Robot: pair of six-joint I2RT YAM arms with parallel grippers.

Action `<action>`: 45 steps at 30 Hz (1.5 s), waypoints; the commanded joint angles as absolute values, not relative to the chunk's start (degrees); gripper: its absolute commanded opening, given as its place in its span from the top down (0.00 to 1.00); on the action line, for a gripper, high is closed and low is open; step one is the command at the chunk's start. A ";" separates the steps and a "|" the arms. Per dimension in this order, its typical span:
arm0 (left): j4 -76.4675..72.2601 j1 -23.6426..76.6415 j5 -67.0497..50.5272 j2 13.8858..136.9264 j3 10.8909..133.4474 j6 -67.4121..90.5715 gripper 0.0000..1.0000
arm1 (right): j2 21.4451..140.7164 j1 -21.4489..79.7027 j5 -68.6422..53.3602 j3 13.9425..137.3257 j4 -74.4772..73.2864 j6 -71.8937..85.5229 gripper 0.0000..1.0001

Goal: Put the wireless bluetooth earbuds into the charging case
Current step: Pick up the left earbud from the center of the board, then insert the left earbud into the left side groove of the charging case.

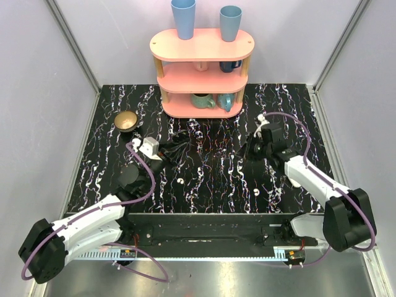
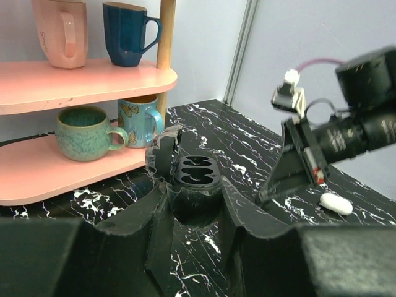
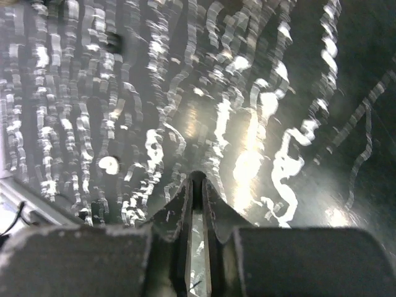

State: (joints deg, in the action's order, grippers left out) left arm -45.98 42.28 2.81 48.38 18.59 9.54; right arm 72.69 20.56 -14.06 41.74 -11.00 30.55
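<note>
A black charging case stands open with its lid up and both hollow slots showing. My left gripper is shut on its body, left of the table's centre. One small white earbud lies on the marble top just in front of the case. The other earbud lies in front of my right gripper and shows in the right wrist view. My right gripper points down at the table, jaws almost together with only a thin slit and nothing seen between them.
A pink three-tier shelf stands at the back centre with mugs on it and two blue cups on top. A wooden bowl sits at the back left. Grey walls enclose the black marble table.
</note>
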 commanded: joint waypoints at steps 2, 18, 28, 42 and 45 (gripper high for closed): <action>-48.96 42.45 0.35 48.78 20.74 9.49 1.00 | 69.61 20.30 -28.29 51.49 -11.60 22.51 1.00; -43.07 42.01 -28.46 52.55 27.42 7.73 1.00 | 69.87 20.39 -63.08 76.19 -19.51 8.45 1.00; -48.96 41.04 -39.98 57.48 31.54 14.23 1.00 | 73.65 28.37 -62.41 93.50 -47.15 -10.18 1.00; -54.49 40.69 -46.49 63.28 34.98 20.74 1.00 | 78.13 34.80 -53.09 97.12 -55.99 -16.44 1.00; -55.28 40.69 -47.37 63.81 35.24 21.71 1.00 | 79.36 35.68 -52.38 97.82 -57.48 -17.23 1.00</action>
State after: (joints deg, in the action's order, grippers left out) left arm -49.71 40.97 -44.01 63.33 31.94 19.77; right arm 78.32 34.26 -54.00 95.46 -55.27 -15.16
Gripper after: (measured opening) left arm 0.339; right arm 0.101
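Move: The charging case, wells up in the left fingers, is about 20 cm to the left of the right hand, 4 cm nearer the base and some 17 cm higher; from the left hand, the earbud held in the right fingers mirrors that. From the right hand, a small white piece lies 9 cm below, 9 cm back and 6 cm right, another 9 cm below, 19 cm left and 5 cm back, and the green mug 21 cm ahead, 13 cm left and 3 cm lower. Keeping its pinch on the earbud, the right hand climbs some 30 cm, swinging back and left towards the case, then sinks about 5 cm over it, its fingers turning counter-clockwise until they point left and slightly down. The left hand, still gripping the case, brings it right and back to meet the earbud, turning about 45 degrees clockwise. ##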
